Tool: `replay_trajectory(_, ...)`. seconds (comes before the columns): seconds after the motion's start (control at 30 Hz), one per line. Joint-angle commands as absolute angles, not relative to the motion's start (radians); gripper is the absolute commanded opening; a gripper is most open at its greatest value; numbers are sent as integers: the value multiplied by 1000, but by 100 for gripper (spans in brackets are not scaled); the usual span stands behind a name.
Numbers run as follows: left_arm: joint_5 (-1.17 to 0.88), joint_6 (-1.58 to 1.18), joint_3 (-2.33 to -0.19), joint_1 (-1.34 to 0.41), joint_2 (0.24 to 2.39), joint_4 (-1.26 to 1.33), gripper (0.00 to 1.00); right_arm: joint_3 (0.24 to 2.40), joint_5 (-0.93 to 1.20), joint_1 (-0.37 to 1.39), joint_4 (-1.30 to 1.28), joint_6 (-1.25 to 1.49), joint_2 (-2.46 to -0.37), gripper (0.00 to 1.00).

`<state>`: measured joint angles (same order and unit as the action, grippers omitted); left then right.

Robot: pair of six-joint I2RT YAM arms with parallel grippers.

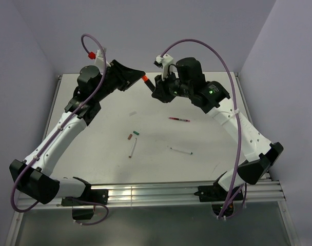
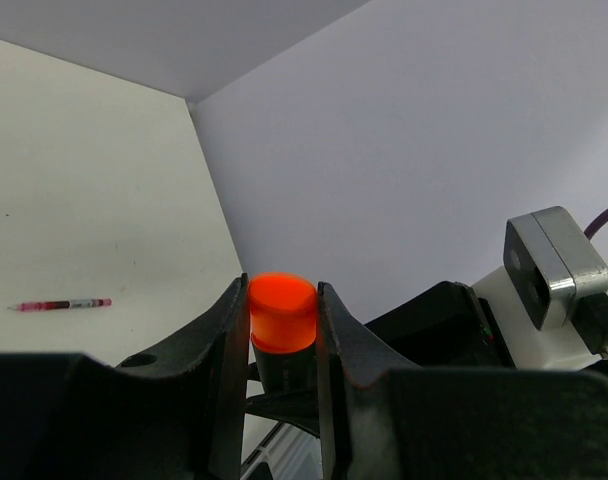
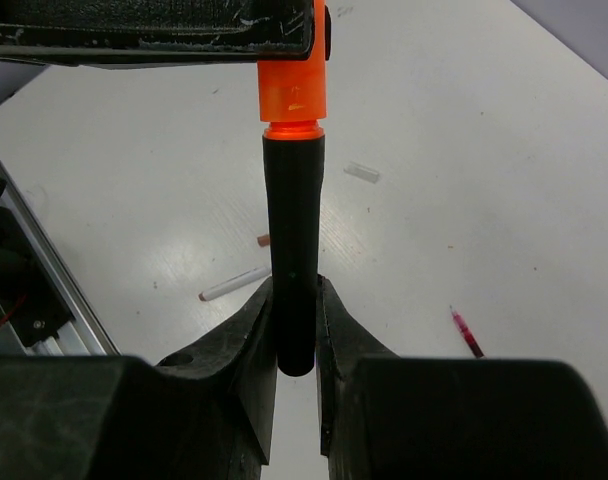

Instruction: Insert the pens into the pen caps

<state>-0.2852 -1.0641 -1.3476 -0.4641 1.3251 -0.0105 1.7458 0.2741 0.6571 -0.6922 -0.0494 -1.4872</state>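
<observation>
My left gripper (image 1: 139, 76) is shut on the bright orange cap (image 2: 282, 310), raised above the table's far side. My right gripper (image 1: 157, 91) is shut on the short black marker (image 3: 294, 250), whose top end sits inside the orange cap (image 3: 292, 90); the orange tip is hidden. The two grippers face each other, joined by marker and cap (image 1: 144, 78). On the table lie the dark red pen (image 1: 179, 119), two white pens (image 1: 132, 148) (image 1: 180, 150), the brownish-red cap (image 1: 129, 137) and the green cap (image 1: 136, 132).
A small clear piece (image 1: 133, 113) lies on the table (image 1: 212, 169) left of centre. Purple walls close the back and sides. A metal rail (image 1: 145, 193) runs along the near edge between the arm bases.
</observation>
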Motion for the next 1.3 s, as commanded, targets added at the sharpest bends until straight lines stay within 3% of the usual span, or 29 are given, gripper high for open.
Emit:
replay_trajectory(0.0,-290,-1035,-1367,-494,1321,-32,0,1819,278,666,-658,-41,-1500,0)
replay_trajectory(0.27,-242,-1006,-1365,-549,1318,-69,4,1845,247,666,-601,-34,-1529,0)
replay_trajectory(0.4,-224,-997,-1347,-561,1299,-72,24,1850,262,666,-539,-18,-1545,0)
replay_trajectory(0.43,-224,-991,-1345,-560,1296,-71,36,1859,271,666,-531,-14,-1557,0)
replay_trajectory(0.53,-218,-974,-1351,-552,1287,-55,53,1897,298,666,-532,-8,-1585,0)
replay_trajectory(0.93,-388,-922,-1234,-482,1177,-17,97,2049,443,612,-537,48,-1657,0)
replay_trajectory(1.27,-679,-686,-1141,-299,1040,-46,100,2030,860,494,-523,106,-1666,0)
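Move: The orange cap is between my left fingers and already on the black marker held upright in my right hand. The marker's middle lies about 4 cm below my left hand, 2 cm back and 2 cm right; the cap is some 6 cm above my right hand, 3 cm ahead and 3 cm left. The red pen lies about 36 cm below my right hand, 10 cm ahead and 11 cm right; the clear piece is at table height, 14 cm ahead and 14 cm left. I keep the cap against the marker while both my hands ease together barely 1 cm forward and down. Then my left fingers open wide, let go of the cap and draw away, about 6 cm back and 5 cm left, sinking slightly. My right hand keeps its grip and lifts the capped marker about 7 cm, slightly forward, rolling its left side up and turning counter-clockwise. ##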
